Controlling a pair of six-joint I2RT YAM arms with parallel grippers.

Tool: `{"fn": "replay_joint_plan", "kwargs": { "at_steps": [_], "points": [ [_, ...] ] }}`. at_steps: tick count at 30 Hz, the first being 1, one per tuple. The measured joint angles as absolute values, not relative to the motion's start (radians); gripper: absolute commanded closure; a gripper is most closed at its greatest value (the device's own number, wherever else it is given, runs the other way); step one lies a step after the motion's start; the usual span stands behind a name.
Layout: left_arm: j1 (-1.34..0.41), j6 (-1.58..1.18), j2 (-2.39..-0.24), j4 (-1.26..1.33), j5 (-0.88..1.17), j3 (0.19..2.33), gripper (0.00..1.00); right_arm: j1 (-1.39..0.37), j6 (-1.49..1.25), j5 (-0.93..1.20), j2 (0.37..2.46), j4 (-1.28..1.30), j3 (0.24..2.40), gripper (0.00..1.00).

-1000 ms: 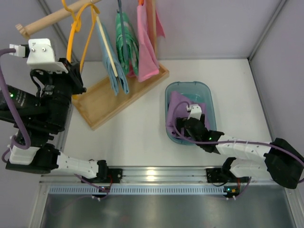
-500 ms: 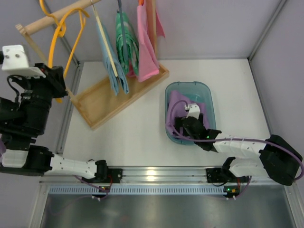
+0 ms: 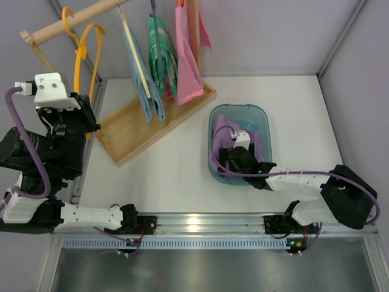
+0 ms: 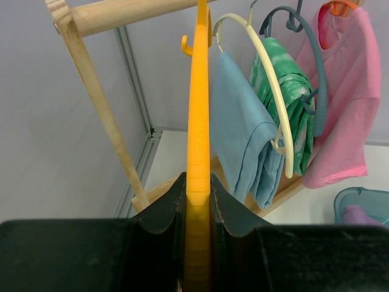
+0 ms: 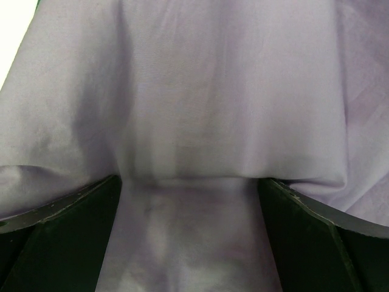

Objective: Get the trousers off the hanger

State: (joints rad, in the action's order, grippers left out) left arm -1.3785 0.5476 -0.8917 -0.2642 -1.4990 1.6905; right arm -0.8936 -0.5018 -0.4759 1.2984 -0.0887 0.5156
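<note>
The orange-yellow hanger (image 3: pixel 81 45) is bare, held up with its hook near the left end of the wooden rod (image 3: pixel 91 11). My left gripper (image 3: pixel 82 106) is shut on its lower frame. In the left wrist view the hanger (image 4: pixel 197 109) rises edge-on from between my closed fingers (image 4: pixel 198 194). The lilac trousers (image 3: pixel 222 131) lie crumpled in the teal basin (image 3: pixel 240 108). My right gripper (image 3: pixel 230 159) is down in the basin on top of them. In the right wrist view the lilac cloth (image 5: pixel 231 91) fills the frame and my fingers (image 5: pixel 61 225) stand wide apart with cloth between them.
The wooden rack stands on a tray base (image 3: pixel 140 131) at the back left. On it hang a light blue garment (image 3: pixel 143 79) on a pale hanger (image 4: pixel 270 79), a green garment (image 3: pixel 161 55) on a dark hanger, and a pink garment (image 3: pixel 187 61). Walls close the back and the right side.
My left arm swung left and came partly back, carrying the hanger leftward along the rod. My right gripper edged left in the basin, and the basin shifted slightly with it.
</note>
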Motion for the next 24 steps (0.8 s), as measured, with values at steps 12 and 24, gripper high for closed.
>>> {"fn": "replay_joint_plan", "kwargs": {
  "at_steps": [12, 24],
  "points": [
    [-1.351, 0.499, -0.950, -0.141, -1.512, 1.613, 1.00, -0.894, -0.502, -0.443, 1.317, -0.122, 0.525, 0.03],
    [-0.950, 0.514, -1.224, -0.015, -1.488, 1.607, 1.00, -0.894, -0.498, -0.435, 1.309, -0.136, 0.514, 0.02]
  ]
}}
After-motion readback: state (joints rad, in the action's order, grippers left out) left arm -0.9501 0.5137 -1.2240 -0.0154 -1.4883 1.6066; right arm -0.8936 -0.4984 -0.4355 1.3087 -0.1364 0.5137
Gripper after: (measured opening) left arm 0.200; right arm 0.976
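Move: The left hand already holds the bare orange hanger. The free stretch of the rack's rail lies about 20 cm ahead, 1 cm to its right and some 8 cm higher; the rail's left end is about 15 cm ahead and 12 cm left. The blue trousers hang about 24 cm ahead, 6 cm right and 10 cm lower, the green ones about 28 ahead, 13 right and 8 lower. From the right hand that rail stretch is roughly 13 cm ahead, 30 left and 55 up. Sliding right about 5 cm at first and sinking slightly, the left hand then drives some 8 cm forward towards the free stretch of rail, left of the blue trousers, dropping about 4 cm in all and turning roughly 25 degrees counter-clockwise. The fingers keep their pinch on the orange hanger, its hook end leading. ##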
